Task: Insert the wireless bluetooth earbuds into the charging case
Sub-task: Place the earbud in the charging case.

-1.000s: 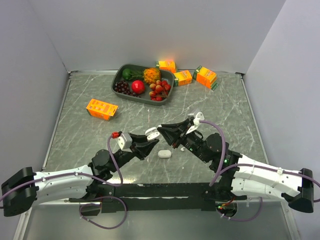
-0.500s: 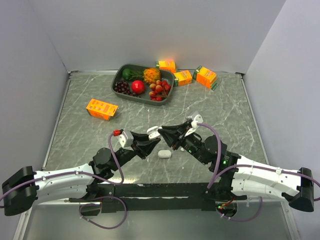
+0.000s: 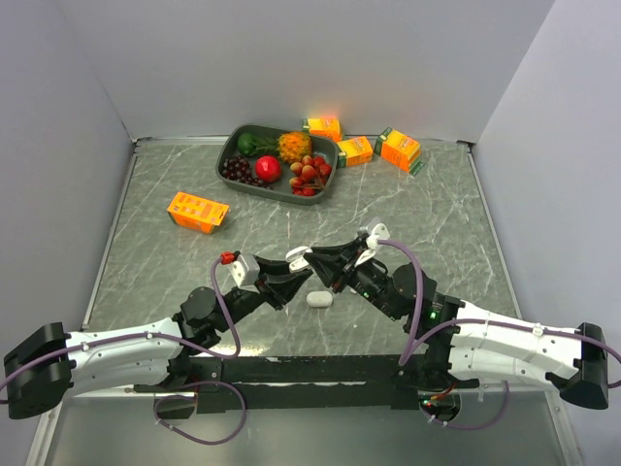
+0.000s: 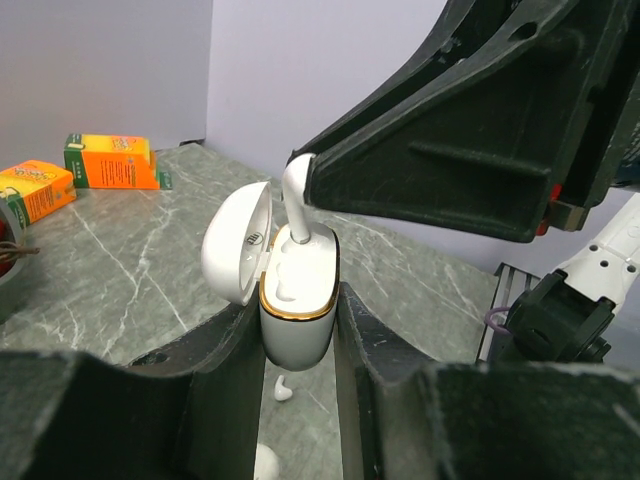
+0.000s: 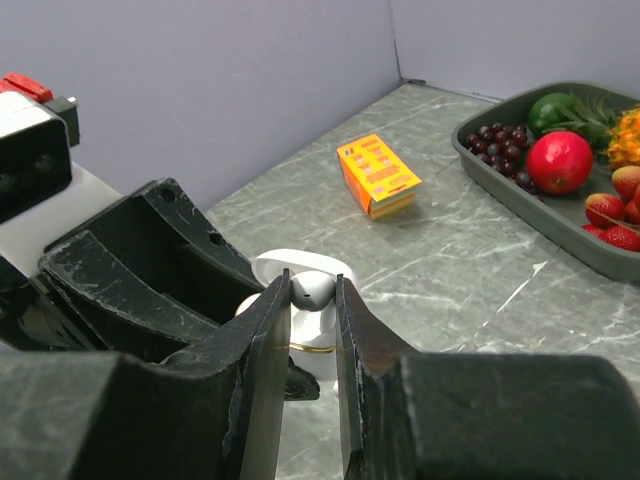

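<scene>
My left gripper (image 4: 298, 312) is shut on the charging case (image 4: 298, 300), a white shell with a gold rim, held upright above the table. Its lid (image 4: 237, 250) hangs open to the left. My right gripper (image 5: 313, 292) is shut on a white earbud (image 5: 314, 289). The earbud (image 4: 296, 205) stands stem-down in the case's right-hand well, its head pinched between the right fingers (image 4: 420, 170). Another earbud (image 4: 283, 389) lies on the table under the case. In the top view the two grippers (image 3: 289, 276) (image 3: 312, 259) meet at the case (image 3: 296, 258).
A second white case (image 3: 319, 299) lies shut on the table just below the grippers. A dark tray (image 3: 233, 146) of fruit stands at the back. Orange boxes sit at the left (image 3: 198, 212) and along the back wall (image 3: 323, 126) (image 3: 355, 150) (image 3: 400, 149).
My right arm has moved slightly down, bringing the earbud onto the case. The left arm has hardly moved.
</scene>
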`<state>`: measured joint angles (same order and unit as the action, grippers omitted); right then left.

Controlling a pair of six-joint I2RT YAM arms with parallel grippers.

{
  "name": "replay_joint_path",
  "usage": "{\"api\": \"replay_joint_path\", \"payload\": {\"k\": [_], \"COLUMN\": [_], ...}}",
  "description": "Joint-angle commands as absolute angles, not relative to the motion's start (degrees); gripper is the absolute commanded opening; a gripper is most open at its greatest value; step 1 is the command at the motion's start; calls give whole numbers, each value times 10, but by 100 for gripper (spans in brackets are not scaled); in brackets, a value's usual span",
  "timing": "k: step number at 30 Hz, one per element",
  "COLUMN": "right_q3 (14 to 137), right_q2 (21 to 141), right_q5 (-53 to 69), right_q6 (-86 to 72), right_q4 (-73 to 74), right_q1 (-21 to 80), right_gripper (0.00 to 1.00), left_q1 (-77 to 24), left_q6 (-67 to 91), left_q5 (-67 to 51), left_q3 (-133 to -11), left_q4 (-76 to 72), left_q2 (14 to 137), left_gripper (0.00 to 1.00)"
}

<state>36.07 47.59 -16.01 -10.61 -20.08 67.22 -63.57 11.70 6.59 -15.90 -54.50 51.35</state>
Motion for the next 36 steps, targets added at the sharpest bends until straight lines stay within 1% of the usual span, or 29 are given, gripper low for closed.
{"api": "replay_joint_path", "payload": {"k": [1, 7, 8, 10, 11, 13, 14, 17, 21, 25, 30, 32, 34, 35, 36], "right_q3": [374, 378, 378, 383, 385, 386, 389, 397, 403, 408, 432, 448, 463, 491, 507], "right_q2": [481, 477, 477, 476, 475, 471, 471, 470, 464, 463, 443, 427, 413, 415, 427], "right_q5": [-156, -161, -164, -167, -170, -172, -174, -180, -182, -183, -197, -228, -257, -306, -319], "right_q6": [-111, -112, -113, -115, -115, -115, -115, -114, -112, -111, -114, -116, -123, -130, -139], "right_q4": [-198, -179, -178, -171, -168, -166, -160, -152, -145, -141, -124, -106, -77, -4, 40], "right_q1": [678, 678, 679, 679, 679, 678, 679, 679, 680, 684, 687, 688, 686, 681, 673], "right_gripper": [0, 0, 9, 18, 26, 34, 39, 48, 52, 54, 62, 65, 68, 68, 68], "left_q1": [-634, -635, -634, -634, -634, -635, -634, -634, -634, -635, -635, -634, -634, -634, -634], "left_q6": [123, 124, 122, 122, 120, 120, 120, 120, 119, 119, 114, 112, 112, 113, 113], "left_q5": [55, 56, 56, 57, 60, 61, 61, 64, 66, 65, 70, 72, 73, 73, 74], "left_q3": [-184, -183, -183, -184, -183, -182, -182, -180, -178, -179, -178, -175, -173, -171, -169], "left_q4": [-563, -564, -563, -561, -560, -560, -559, -560, -563, -564, -567, -563, -556, -552, -540], "left_q2": [506, 505, 505, 504, 504, 504, 503, 502, 503, 504, 505, 502, 497, 491, 487], "left_gripper": [1, 1, 1, 1, 1, 1, 1, 1, 1, 1, 1, 1, 1, 1, 1]}}
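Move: The right fingers hold the earbud by its head, stem tip already in the charging case's slot; the middle of the open case lies about 3 cm below that hand, 2 cm to its left and 1 cm ahead. The left fingers grip the case, its middle roughly 1 cm ahead, 1 cm right and 1 cm above that hand. On the table, some 25 cm below the right hand, lie a white pill-shaped case about 3 cm ahead and 2 cm right, and a loose earbud 5 cm ahead and 10 cm right. The right hand pushes the earbud straight down, stem first, into the slot of the charging case by about 2 cm, its fingers beginning to spread partway down, while the left hand keeps its grip on the case and sinks a little under it, just under 1 cm. With its fingers opening further the right hand then leaves the earbud and rises about 4.5 cm from its lowest point, swinging some 2.5 cm to the right, away from the case. ##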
